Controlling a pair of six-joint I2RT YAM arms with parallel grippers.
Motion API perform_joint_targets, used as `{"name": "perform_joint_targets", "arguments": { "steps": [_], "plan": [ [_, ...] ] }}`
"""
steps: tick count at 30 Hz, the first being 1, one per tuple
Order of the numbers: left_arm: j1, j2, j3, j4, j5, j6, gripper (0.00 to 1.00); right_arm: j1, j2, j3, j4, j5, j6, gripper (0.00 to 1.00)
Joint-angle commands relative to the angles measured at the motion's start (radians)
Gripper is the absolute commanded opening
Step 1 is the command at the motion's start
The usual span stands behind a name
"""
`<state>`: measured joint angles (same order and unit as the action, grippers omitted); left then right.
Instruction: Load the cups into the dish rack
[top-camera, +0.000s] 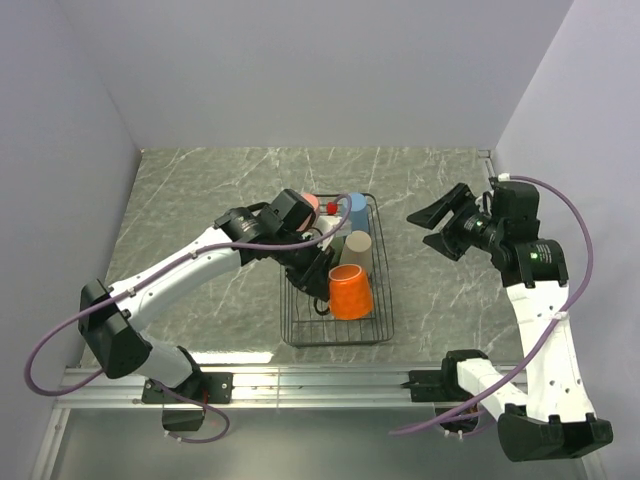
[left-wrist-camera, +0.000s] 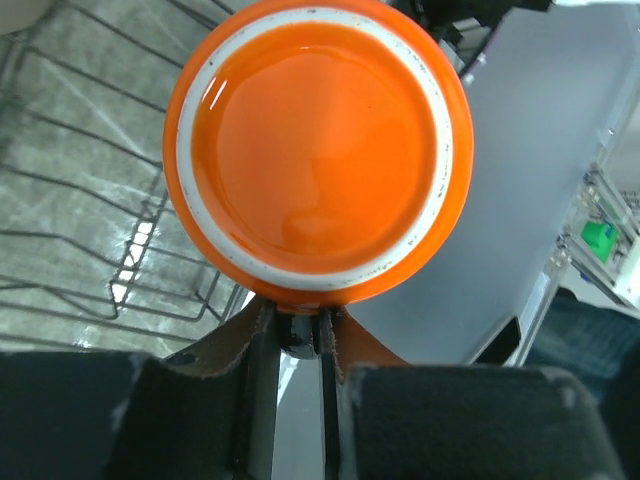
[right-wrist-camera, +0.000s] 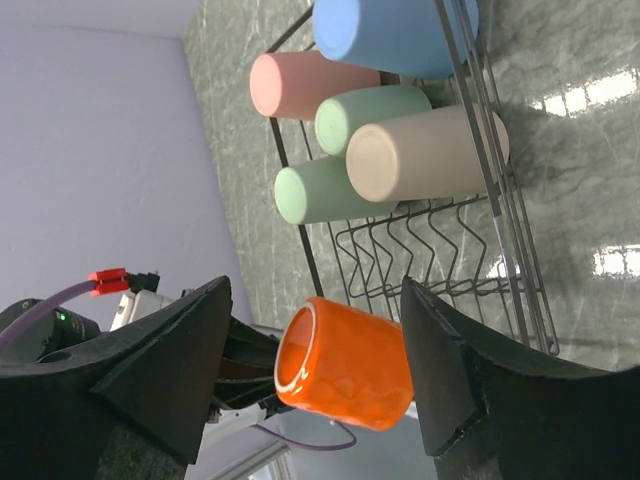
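Observation:
My left gripper (top-camera: 322, 285) is shut on the handle of the glossy orange mug (top-camera: 350, 291) and holds it over the near half of the black wire dish rack (top-camera: 335, 342). In the left wrist view the mug's ringed base (left-wrist-camera: 317, 150) fills the frame above my closed fingers (left-wrist-camera: 262, 345). The right wrist view shows the mug (right-wrist-camera: 345, 362) tilted, apart from the rack wires (right-wrist-camera: 400, 245). Blue (right-wrist-camera: 395, 35), salmon-pink (right-wrist-camera: 300, 85), pale green (right-wrist-camera: 375, 110), beige (right-wrist-camera: 425, 150) and shorter green (right-wrist-camera: 320, 190) cups stand in the rack's far half. My right gripper (top-camera: 440, 228) is open and empty, right of the rack.
The rack sits mid-table on the grey marbled surface (top-camera: 200, 200). Purple-grey walls close in the left, back and right sides. A metal rail (top-camera: 300, 378) runs along the near edge by the arm bases.

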<state>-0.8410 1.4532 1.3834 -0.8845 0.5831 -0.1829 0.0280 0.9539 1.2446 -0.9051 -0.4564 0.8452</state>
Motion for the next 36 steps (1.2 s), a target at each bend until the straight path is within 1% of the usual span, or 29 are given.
{"name": "perform_joint_targets", "arguments": {
  "steps": [1,8,12,13,15,20,26,32,33,35,36],
  "plan": [
    [-0.003,-0.001,0.003,0.047,0.133,0.062,0.00,-0.005,-0.027,-0.019,0.018,0.007,0.009,0.75],
    [-0.003,-0.001,-0.058,0.088,0.236,0.059,0.00,-0.007,-0.056,-0.083,0.006,0.013,0.002,0.73],
    [-0.010,0.042,-0.084,0.108,0.198,0.045,0.00,-0.007,-0.076,-0.114,-0.003,0.009,-0.003,0.73],
    [-0.013,0.055,-0.069,0.095,0.146,0.046,0.00,-0.005,-0.084,-0.117,-0.006,0.010,-0.008,0.73],
    [-0.021,0.091,-0.058,0.088,0.098,0.043,0.00,-0.005,-0.090,-0.125,-0.020,0.013,-0.014,0.73],
    [-0.032,0.159,-0.078,0.128,0.084,0.034,0.00,-0.007,-0.101,-0.142,-0.041,0.010,-0.035,0.73],
    [-0.055,0.231,-0.084,0.151,0.014,-0.003,0.00,-0.007,-0.107,-0.134,-0.070,0.018,-0.067,0.73],
    [-0.102,0.260,-0.063,0.162,-0.031,-0.044,0.00,-0.008,-0.116,-0.129,-0.098,0.032,-0.101,0.73],
    [-0.113,0.265,-0.060,0.160,-0.043,-0.050,0.04,-0.008,-0.118,-0.131,-0.098,0.032,-0.103,0.73],
    [-0.124,0.268,-0.046,0.150,-0.072,-0.055,0.19,-0.008,-0.119,-0.137,-0.097,0.030,-0.106,0.73],
    [-0.133,0.265,-0.043,0.145,-0.081,-0.058,0.35,-0.008,-0.121,-0.139,-0.097,0.028,-0.106,0.72]
  ]
}}
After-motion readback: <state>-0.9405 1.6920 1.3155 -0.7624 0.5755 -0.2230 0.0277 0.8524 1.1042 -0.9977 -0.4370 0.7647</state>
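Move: The left gripper still has the orange mug by its handle, mouth down. The free spot for it, in the near right part of the dish rack, lies about 3 cm back, 8 cm right and 10 cm below this hand. The beige cup stands some 15 cm beyond that spot; the near green cup is 12 cm ahead, 4 cm left and 10 cm below the hand. From the empty right hand the spot is roughly 13 cm back, 12 cm left, 19 cm below. Lower the left gripper about 9 cm into the near right part of the rack, easing it back a little first and tipping the fingers some 10 degrees steeper. With the descent done, carry the mug on to the right about 2 cm against the rack wires, keeping the handle between the fingers. Meanwhile sink the empty, open right hand about 5 cm and draw it back. ##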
